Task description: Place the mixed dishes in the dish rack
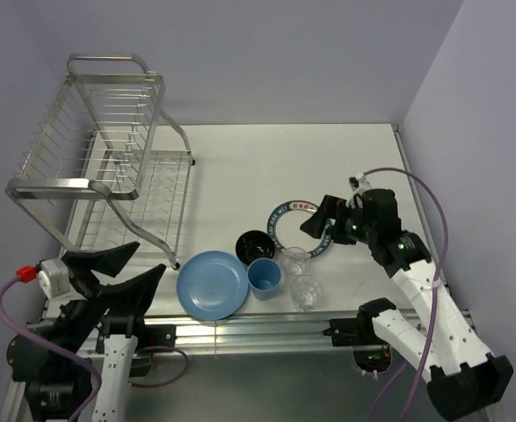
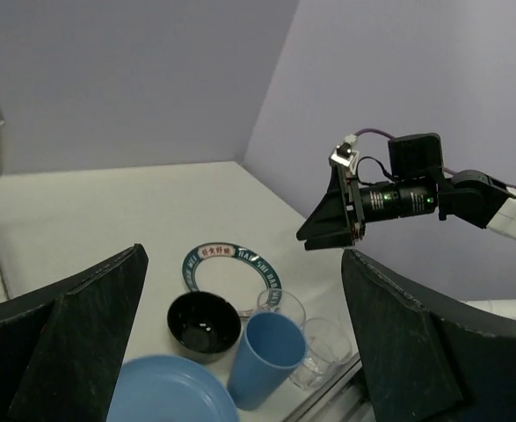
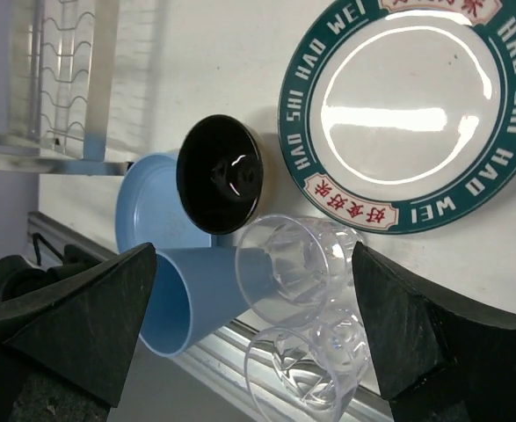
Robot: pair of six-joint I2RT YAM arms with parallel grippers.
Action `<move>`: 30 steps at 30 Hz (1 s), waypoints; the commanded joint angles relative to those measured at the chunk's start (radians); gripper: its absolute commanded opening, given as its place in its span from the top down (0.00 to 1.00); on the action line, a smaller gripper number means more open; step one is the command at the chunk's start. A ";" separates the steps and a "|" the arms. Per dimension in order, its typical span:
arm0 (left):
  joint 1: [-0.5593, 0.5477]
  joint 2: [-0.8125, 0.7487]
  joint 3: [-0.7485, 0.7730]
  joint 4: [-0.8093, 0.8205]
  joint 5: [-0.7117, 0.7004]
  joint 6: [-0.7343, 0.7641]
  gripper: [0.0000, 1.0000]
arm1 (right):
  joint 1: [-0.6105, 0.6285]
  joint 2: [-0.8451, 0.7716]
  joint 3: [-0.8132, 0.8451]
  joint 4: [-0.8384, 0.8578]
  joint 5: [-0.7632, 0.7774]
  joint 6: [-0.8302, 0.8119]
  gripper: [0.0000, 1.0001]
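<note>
The silver wire dish rack stands at the table's far left. To the right of it lie the light-blue plate, black bowl, light-blue cup, two clear glasses and the white plate with the lettered rim. My right gripper hovers open over the lettered plate, looking down on the bowl, cup and nearer glass. My left gripper is open and empty, high beside the blue plate, facing the cup.
The table's metal front rail runs just before the glasses. Purple walls close in the back and right side. The rack's lower tier shows at the upper left of the right wrist view.
</note>
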 commanded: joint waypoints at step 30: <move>0.063 0.398 0.615 -0.968 -0.179 -0.003 0.01 | 0.438 0.891 0.488 0.029 0.251 -0.214 0.24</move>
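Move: The black bowl lies about 15 cm to the right gripper's left, some 4 cm farther ahead and 14 cm below. The green-rimmed plate is roughly 11 cm ahead and 3 cm left of that gripper, the blue cup about 12 cm left and 4 cm back, the nearer clear glass about 4 cm left and level with it. From the left gripper, the bowl is some 18 cm ahead, 19 cm right and 35 cm down. Swing the right gripper about 12 cm left and a little forward to the black bowl, rising slightly before dropping to end some 10 cm lower. Steepen its fingers down over the bowl's right-hand rim and close them about a quarter. Meanwhile draw the empty left gripper back and left, bring it partway forward again, and tip it some 35 degrees down. ##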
